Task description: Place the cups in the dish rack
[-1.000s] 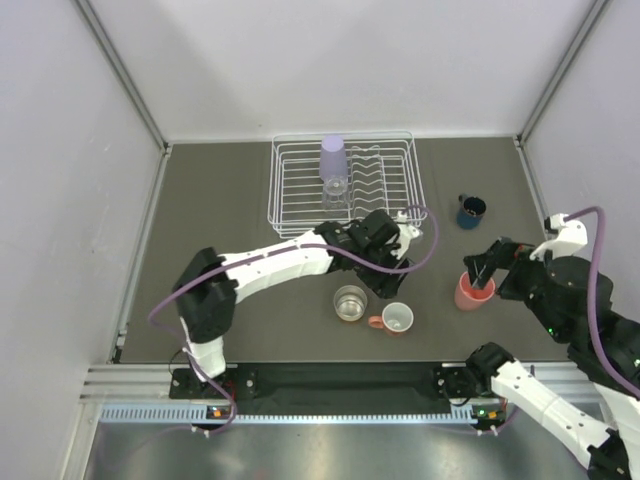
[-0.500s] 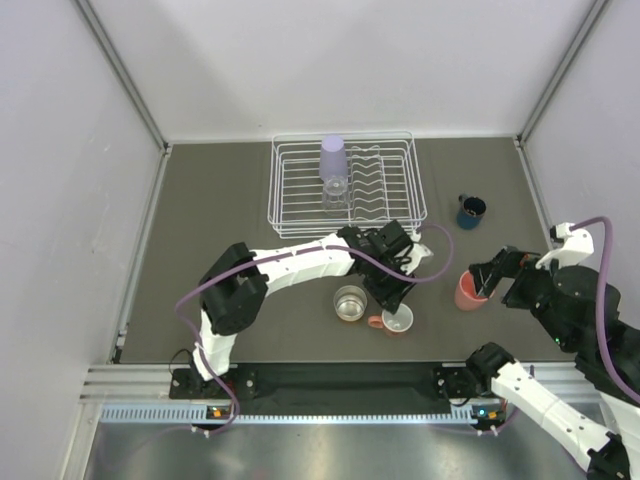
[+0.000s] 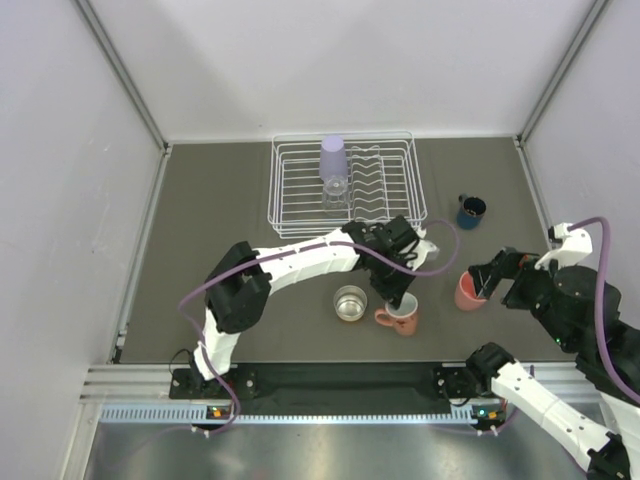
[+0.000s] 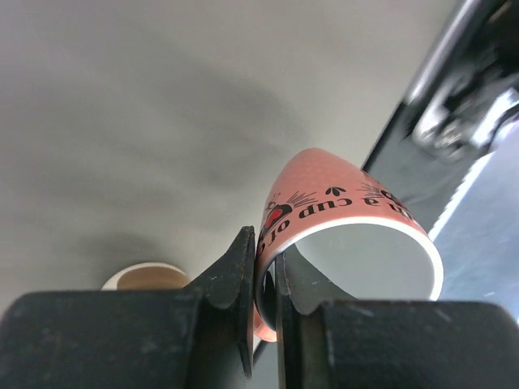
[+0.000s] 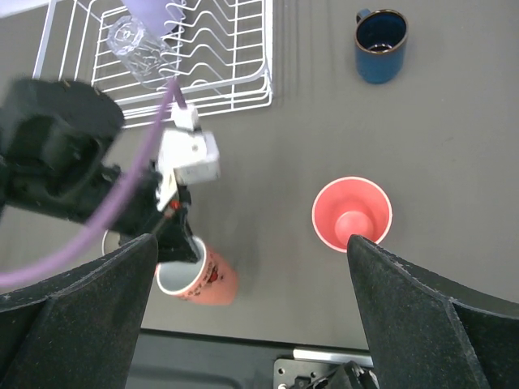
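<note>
My left gripper [image 3: 393,298] [image 4: 263,245] is shut on the rim of the salmon-pink mug [image 3: 402,316] [image 4: 340,203] [image 5: 203,275], one finger inside and one outside; the mug hangs tilted near the table's front. The steel cup [image 3: 350,302] [image 4: 146,277] stands just left of it. The lavender tumbler [image 3: 333,158] sits in the white dish rack [image 3: 300,205] [image 5: 235,69]. My right gripper [image 3: 489,273] [image 5: 251,240] is open and empty, just above the plain pink tumbler [image 3: 467,291] [image 5: 352,215]. The dark blue mug [image 3: 471,211] [image 5: 380,34] stands upright right of the rack.
Grey walls close the table on the left, back and right. A black rail [image 3: 340,380] runs along the front edge just below the held mug. The left arm's purple cable [image 3: 440,250] loops between the rack and the pink tumbler.
My left gripper came down from beside the rack and shut on the salmon-pink mug's rim; the mug now sits tilted and slightly further right. The right gripper shifted slightly right over the pink tumbler.
</note>
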You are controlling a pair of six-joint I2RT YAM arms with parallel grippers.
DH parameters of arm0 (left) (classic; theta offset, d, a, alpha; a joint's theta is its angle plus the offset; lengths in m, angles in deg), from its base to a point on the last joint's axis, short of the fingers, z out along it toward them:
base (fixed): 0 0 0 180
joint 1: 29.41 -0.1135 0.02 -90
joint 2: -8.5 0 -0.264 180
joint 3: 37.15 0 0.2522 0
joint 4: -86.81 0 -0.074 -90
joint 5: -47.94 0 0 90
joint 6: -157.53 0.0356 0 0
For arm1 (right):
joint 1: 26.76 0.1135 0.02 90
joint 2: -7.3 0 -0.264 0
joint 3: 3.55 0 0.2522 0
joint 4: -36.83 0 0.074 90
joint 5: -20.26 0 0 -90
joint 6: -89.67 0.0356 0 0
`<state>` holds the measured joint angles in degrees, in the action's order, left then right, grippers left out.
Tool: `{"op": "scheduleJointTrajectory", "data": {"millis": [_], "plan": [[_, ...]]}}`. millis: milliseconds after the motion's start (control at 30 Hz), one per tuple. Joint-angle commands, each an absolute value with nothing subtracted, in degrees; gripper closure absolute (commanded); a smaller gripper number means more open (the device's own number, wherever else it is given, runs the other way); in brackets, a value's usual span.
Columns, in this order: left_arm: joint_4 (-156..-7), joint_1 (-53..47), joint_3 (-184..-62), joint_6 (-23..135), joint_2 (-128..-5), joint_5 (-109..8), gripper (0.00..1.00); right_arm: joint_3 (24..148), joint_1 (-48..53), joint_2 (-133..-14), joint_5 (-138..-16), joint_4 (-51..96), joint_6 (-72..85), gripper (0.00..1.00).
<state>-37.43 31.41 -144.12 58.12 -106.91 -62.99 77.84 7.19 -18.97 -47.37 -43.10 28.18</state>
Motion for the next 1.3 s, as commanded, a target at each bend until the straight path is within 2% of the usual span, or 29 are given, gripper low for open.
{"op": "scheduleJointTrajectory", "data": {"millis": [0,167,267,400,567,700,800,933,1033,1133,1267], "plan": [[-38.73,29.14,-152.23,54.00,-103.04,-65.63,1.00,81.13,6.90,-19.51,-49.69,-44.26,26.74,0.00],[-44.25,24.30,-152.26,44.70,-95.31,-67.20,1.00,82.89,6.99,-21.09,-54.18,-44.43,24.99,0.00],[-52.68,20.26,-144.80,34.77,-86.09,-65.53,1.00,85.86,6.90,-23.11,-61.72,-41.80,22.80,0.00],[-64.90,15.79,-131.81,26.24,-70.71,-64.39,1.00,90.36,6.99,-28.38,-78.65,-37.24,20.15,0.01],[-75.37,10.76,-122.12,17.70,-53.42,-60.88,1.00,88.97,6.90,-33.12,-92.22,-27.75,19.09,0.02],[-83.89,10.32,-113.24,11.56,-43.37,-55.09,1.00,82.47,6.99,-34.45,-106.72,-12.92,23.82,0.05],[-86.88,10.23,-109.03,6.37,-38.62,-52.62,1.00,75.00,6.99,-35.15,-114.97,12.24,32.87,0.10],[-96.80,10.23,-100.42,-4.41,-33.34,-49.11,1.00,67.70,8.99,-38.31,-116.86,33.94,44.82,0.17],[-103.94,10.32,-93.64,-10.40,-29.91,-46.03,1.00,68.56,14.78,-42.35,-112.91,37.22,42.58,0.21],[-105.18,10.23,-91.52,-12.44,-28.50,-45.49,1.00,70.32,21.28,-45.96,-106.94,37.04,39.06,0.24],[-107.55,10.32,-90.38,-14.65,-28.15,-46.37,1.00,70.94,25.18,-49.74,-102.53,38.53,38.34,0.30]]}}
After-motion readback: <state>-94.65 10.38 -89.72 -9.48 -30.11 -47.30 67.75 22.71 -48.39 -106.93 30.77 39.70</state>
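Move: The left fingers already pinch the rim of the coral mug, whose middle lies about 3 cm back and 4 cm below them; from the left hand, the right gripper waits about 2 cm back, 18 cm right and 22 cm higher. The metal cup is level, 11 cm left and 4 cm below; the dish rack's middle is 26 cm ahead, 11 cm left and 4 cm below. From the right hand, the mug is 1 cm back, 18 cm left and 26 cm below, the pink cup 4 cm ahead, 3 cm left and 25 cm below. Lift the left gripper about 30 cm and swing it some 20 cm left, starting with a short forward arc, keeping the pinch on the rim and rolling the wrist until the mug's base points towards the right gripper. Meanwhile sweep the right gripper left nearly 30 cm and up 10 towards the mug, turning it about 75 degrees counter-clockwise and partly closing its fingers, still short of the mug. ##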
